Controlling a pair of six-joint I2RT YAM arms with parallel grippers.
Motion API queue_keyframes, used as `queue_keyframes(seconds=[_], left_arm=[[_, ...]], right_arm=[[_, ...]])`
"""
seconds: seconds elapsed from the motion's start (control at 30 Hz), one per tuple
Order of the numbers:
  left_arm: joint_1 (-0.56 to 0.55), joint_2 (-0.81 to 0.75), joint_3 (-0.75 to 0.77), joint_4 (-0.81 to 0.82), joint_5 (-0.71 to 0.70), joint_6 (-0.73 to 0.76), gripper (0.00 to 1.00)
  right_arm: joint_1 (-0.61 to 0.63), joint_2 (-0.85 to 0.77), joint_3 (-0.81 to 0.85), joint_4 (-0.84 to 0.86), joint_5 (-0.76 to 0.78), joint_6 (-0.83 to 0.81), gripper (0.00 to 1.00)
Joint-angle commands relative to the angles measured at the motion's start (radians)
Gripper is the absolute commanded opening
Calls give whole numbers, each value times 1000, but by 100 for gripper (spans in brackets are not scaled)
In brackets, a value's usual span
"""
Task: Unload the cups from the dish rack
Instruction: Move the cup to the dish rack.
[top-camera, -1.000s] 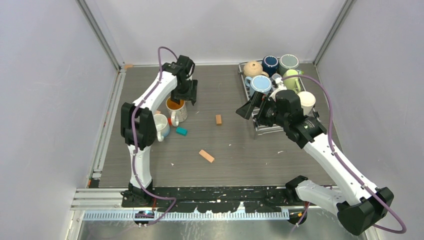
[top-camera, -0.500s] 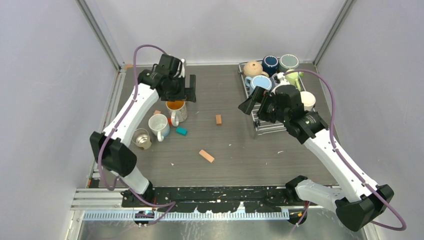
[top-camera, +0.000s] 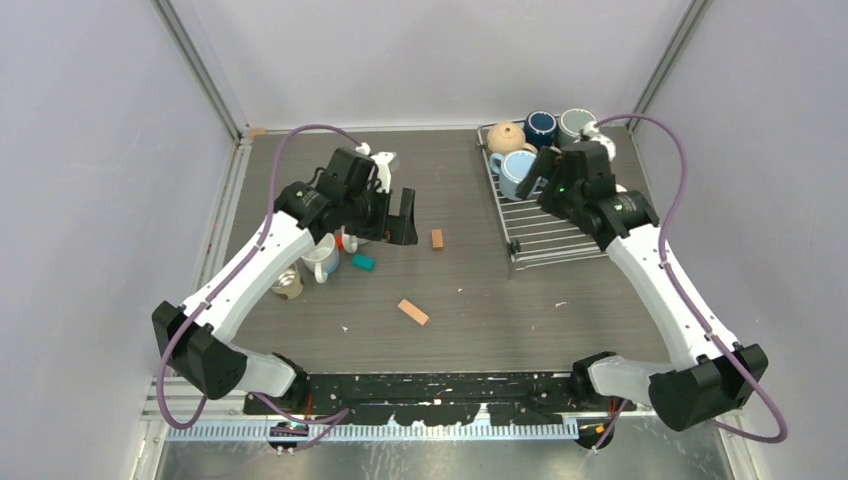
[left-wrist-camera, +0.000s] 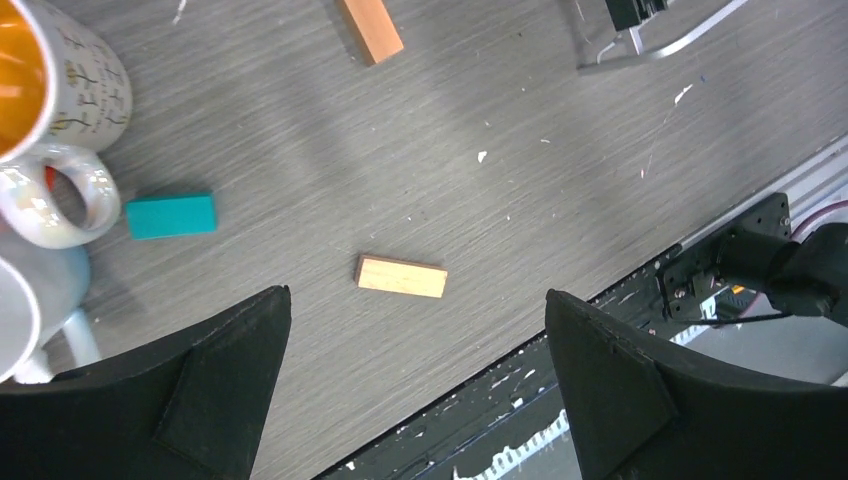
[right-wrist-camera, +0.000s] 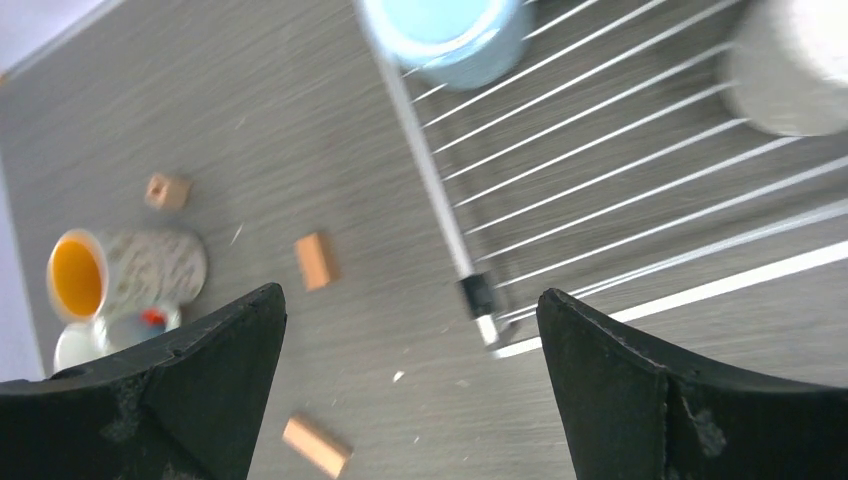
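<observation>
The dish rack (top-camera: 548, 225) stands at the back right, with tan (top-camera: 505, 136), navy (top-camera: 541, 127), grey-green (top-camera: 574, 122) and light blue (top-camera: 514, 168) cups at its far end. My right gripper (top-camera: 545, 180) hovers open over the rack beside the light blue cup (right-wrist-camera: 450, 30). Its wrist view also shows a white cup (right-wrist-camera: 790, 70) on the rack wires (right-wrist-camera: 600, 170). My left gripper (top-camera: 402, 222) hangs open and empty above the table (left-wrist-camera: 417, 293). To its left stand an orange-lined mug (left-wrist-camera: 50, 70), a white mug (top-camera: 322, 255) and a small metallic cup (top-camera: 287, 283).
Small blocks lie on the table: a teal one (left-wrist-camera: 170, 215), a pale wooden one (left-wrist-camera: 400, 276), an orange one (top-camera: 437, 238) and a small cube (right-wrist-camera: 167, 190). Grey walls close in the sides and back. The black base rail (top-camera: 450, 385) runs along the near edge.
My left gripper opened off the orange-lined mug, rose and swung right and nearer. My right arm moved toward the rack's far end, now covering the lime green cup.
</observation>
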Motion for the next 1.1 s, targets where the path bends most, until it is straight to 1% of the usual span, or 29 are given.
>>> queue_keyframes(seconds=[0.0, 0.13, 0.3, 0.63, 0.8, 1.07], left_arm=[[-9, -25, -49, 80, 55, 5, 100], [-17, -32, -80, 111, 75, 6, 100], [-18, -35, -103, 126, 83, 12, 100], [-18, -53, -140, 160, 89, 18, 100], [-18, -51, -146, 163, 100, 16, 100], [-18, -51, -153, 167, 103, 16, 100]], right_arm=[[-165, 9, 52, -49, 55, -26, 100], [-305, 47, 93, -71, 65, -41, 100], [-432, 131, 155, -79, 90, -77, 100], [-622, 321, 240, -26, -50, -124, 100], [-675, 413, 292, -16, -115, -102, 100], [-677, 520, 361, -9, -170, -71, 100]])
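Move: The white cup on the dish rack lies about 22 cm to the right hand's right, some 7 cm ahead of it and roughly 14 cm below. The light-blue cup is about 17 cm ahead of that hand and 2 cm to its left. The green cup stands some 14 cm farther out than the white cup and 6 cm to its left. From the left hand, the white cup is about 57 cm to the right and 14 cm ahead. Touching nothing yet, the right hand sweeps about 24 cm right across the rack towards the white cup, also edging some 9 cm forward. Over the second half it sinks about 7 cm, ending close above the cup. The wrist turns some 30 degrees clockwise and tips the fingers farther down, still wide open. The empty left hand settles about 3 cm lower. ##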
